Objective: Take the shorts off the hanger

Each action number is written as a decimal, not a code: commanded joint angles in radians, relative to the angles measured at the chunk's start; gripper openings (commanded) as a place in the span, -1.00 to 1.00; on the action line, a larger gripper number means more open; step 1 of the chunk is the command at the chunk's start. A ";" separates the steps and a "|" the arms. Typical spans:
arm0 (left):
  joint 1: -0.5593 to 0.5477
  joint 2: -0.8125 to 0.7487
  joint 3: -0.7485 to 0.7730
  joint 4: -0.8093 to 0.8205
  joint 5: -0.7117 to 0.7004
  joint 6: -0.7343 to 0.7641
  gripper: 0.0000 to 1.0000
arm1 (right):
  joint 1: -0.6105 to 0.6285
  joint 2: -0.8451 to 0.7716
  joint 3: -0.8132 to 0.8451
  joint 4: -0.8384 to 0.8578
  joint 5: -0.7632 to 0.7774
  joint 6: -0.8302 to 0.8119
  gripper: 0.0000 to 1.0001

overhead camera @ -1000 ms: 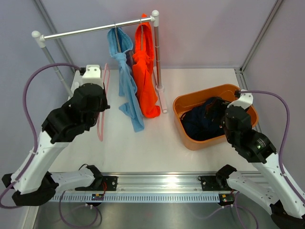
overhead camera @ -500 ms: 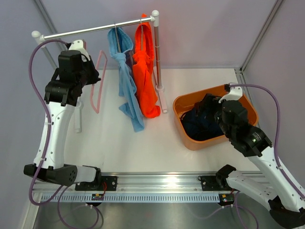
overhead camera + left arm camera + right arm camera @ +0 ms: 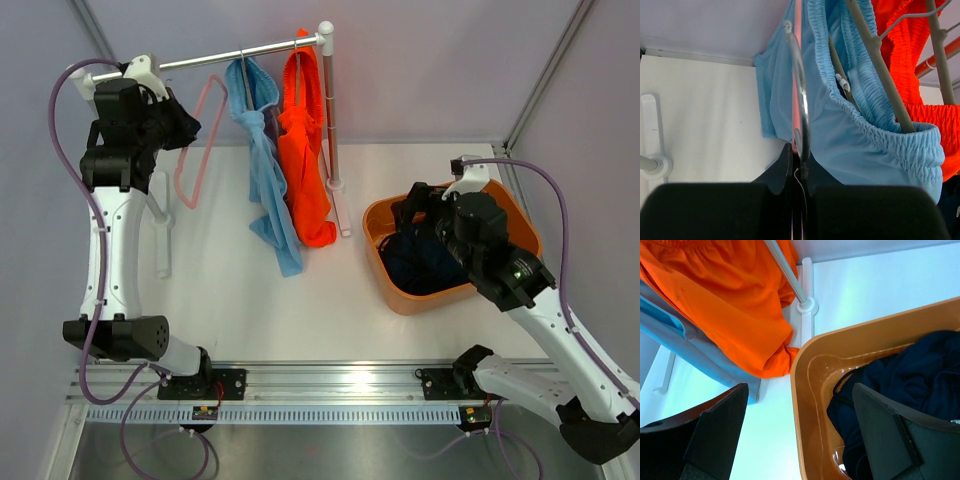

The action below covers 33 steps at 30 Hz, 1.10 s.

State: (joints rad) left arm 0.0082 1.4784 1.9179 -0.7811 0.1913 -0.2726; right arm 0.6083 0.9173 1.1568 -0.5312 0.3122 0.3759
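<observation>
Light blue shorts [image 3: 268, 190] and bright orange shorts [image 3: 305, 170] hang side by side on hangers from the metal rail [image 3: 190, 62]. Dark navy shorts [image 3: 420, 262] lie in the orange basket [image 3: 395, 295]. My left gripper [image 3: 190, 125] is up by the rail's left part, shut on a bare pink hanger [image 3: 195, 150]. In the left wrist view the hanger's metal hook [image 3: 801, 100] rises from the left gripper [image 3: 799, 155], just beside the light blue shorts [image 3: 865, 145]. My right gripper [image 3: 799, 390] is open with nothing between its fingers. It hovers over the basket's [image 3: 810, 405] left rim, near the navy shorts [image 3: 900, 385].
The rack's right post [image 3: 330, 110] stands between the orange shorts and the basket. Its left post and foot [image 3: 163, 240] stand below my left arm. The enclosure's walls close in behind and on both sides.
My left arm has moved the pink hanger over to the rail's left part. My right gripper has moved from above the basket toward its left rim, still open.
</observation>
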 commanded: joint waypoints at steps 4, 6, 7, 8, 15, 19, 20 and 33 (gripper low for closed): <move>0.027 -0.001 0.043 0.140 0.066 0.003 -1.00 | -0.002 0.025 0.027 0.106 -0.070 -0.034 0.88; 0.029 0.000 0.047 0.155 0.060 0.003 -1.00 | -0.002 0.032 0.021 0.122 -0.082 -0.038 0.88; 0.027 0.002 0.049 0.164 0.065 0.006 -1.00 | -0.002 0.040 0.020 0.128 -0.084 -0.043 0.88; 0.029 0.006 0.055 0.161 0.063 0.004 -1.00 | -0.001 0.043 0.017 0.132 -0.088 -0.046 0.87; 0.032 0.056 0.112 0.135 0.051 0.003 -1.00 | -0.002 0.089 0.004 0.180 -0.119 -0.061 0.88; 0.041 0.083 0.136 0.128 0.062 0.003 -1.00 | -0.002 0.106 -0.009 0.217 -0.140 -0.072 0.89; 0.042 0.098 0.153 0.120 0.060 0.003 -1.00 | -0.002 0.112 -0.008 0.220 -0.142 -0.072 0.89; 0.061 0.160 0.191 0.111 -0.032 -0.005 -1.00 | -0.002 0.187 -0.016 0.266 -0.228 -0.045 0.89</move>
State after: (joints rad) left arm 0.0547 1.6344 2.0727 -0.7162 0.1932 -0.2733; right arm 0.6083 1.1011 1.1435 -0.3115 0.1101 0.3294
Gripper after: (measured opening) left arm 0.035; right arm 0.939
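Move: The left hand holds the pink hanger upright by its neck, below the rack's bar, which lies about 10 cm ahead and 6 cm above. The blue shorts hang some 13 cm to its right and 8 cm ahead, the orange shorts about 21 cm right and 10 cm ahead, both lower. From the right hand, that stretch of bar is roughly 22 cm ahead, 42 cm left and 14 cm higher. Left hand, still gripping the pink hanger, rises then goes forward 5 cm towards the bar; right moves left 6 cm. ##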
